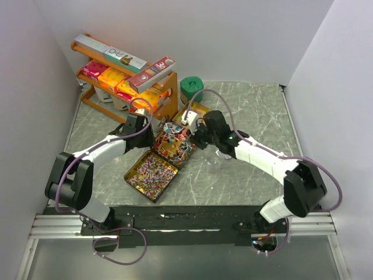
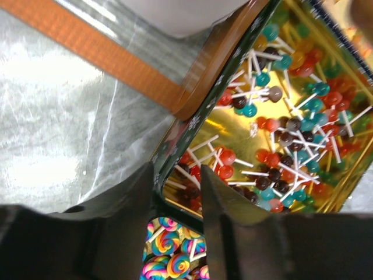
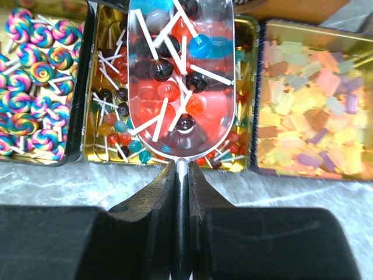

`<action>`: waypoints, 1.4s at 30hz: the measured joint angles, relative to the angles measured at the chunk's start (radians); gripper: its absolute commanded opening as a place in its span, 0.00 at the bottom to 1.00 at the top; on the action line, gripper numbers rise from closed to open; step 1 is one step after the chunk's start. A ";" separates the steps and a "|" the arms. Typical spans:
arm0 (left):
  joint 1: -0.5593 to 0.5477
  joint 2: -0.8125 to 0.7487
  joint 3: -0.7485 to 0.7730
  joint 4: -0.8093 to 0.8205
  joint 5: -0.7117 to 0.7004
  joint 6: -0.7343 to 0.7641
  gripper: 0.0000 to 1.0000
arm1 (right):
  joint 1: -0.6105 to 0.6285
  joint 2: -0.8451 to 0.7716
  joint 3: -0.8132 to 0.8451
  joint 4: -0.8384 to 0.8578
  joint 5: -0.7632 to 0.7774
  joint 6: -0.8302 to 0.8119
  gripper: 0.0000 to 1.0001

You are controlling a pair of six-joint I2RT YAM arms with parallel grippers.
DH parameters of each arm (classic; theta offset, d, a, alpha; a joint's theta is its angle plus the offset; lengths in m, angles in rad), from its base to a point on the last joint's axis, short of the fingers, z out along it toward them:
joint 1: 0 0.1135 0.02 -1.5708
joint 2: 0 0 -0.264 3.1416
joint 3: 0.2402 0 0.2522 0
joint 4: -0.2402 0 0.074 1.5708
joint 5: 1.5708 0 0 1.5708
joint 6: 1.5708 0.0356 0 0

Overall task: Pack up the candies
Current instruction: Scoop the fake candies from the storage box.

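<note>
My right gripper (image 3: 182, 166) (image 1: 198, 135) is shut on the thin handle of a clear scoop (image 3: 180, 76). The scoop is full of red, blue and dark ball lollipop candies and hangs over the middle gold tin (image 3: 253, 70) (image 1: 175, 146), which holds more of them (image 2: 280, 140). My left gripper (image 2: 176, 175) (image 1: 141, 125) is open at that tin's left corner. One finger is outside the dark rim (image 2: 175, 137) and the other inside. Rainbow swirl lollipops (image 3: 29, 76) (image 2: 169, 256) fill the front-left tin (image 1: 152, 174). Pastel orange-yellow candies (image 3: 315, 99) fill the back tin (image 1: 197, 111).
An orange wooden rack (image 1: 125, 81) (image 2: 116, 58) with cardboard boxes stands at the back left, close behind the tins. A green-lidded jar (image 1: 190, 88) sits behind the back tin. Something clear (image 1: 214, 157) lies on the grey table under my right arm. White walls close in three sides.
</note>
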 measured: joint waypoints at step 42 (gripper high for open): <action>0.000 -0.089 0.029 0.024 -0.020 0.023 0.97 | -0.005 -0.538 0.040 -0.919 0.243 0.576 0.00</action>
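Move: The storage box, a clear round jar, lies about 5 cm back and 6 cm right of the right hand, which holds the loaded scoop, and roughly 9 cm below it. From that hand the lollipop tray is some 5 cm ahead and 9 cm left, the silvery lid about 2 cm ahead and 12 cm right, both roughly 11 cm down. From the left hand the box is some 9 cm back and 24 cm right, the lollipop tray level ahead and 9 cm right, 4 cm down. Keep the right gripper shut on the scoop handle and carry the loaded bowl away from the lollipop tray towards the storage box: back and right about 21 cm in all, ending 4 cm higher, turning clockwise some 30 degrees as the fingers tip steeper down. Meanwhile open the left gripper fully and lift it some 5 cm clear of the tray's corner, drifting slightly forward. ##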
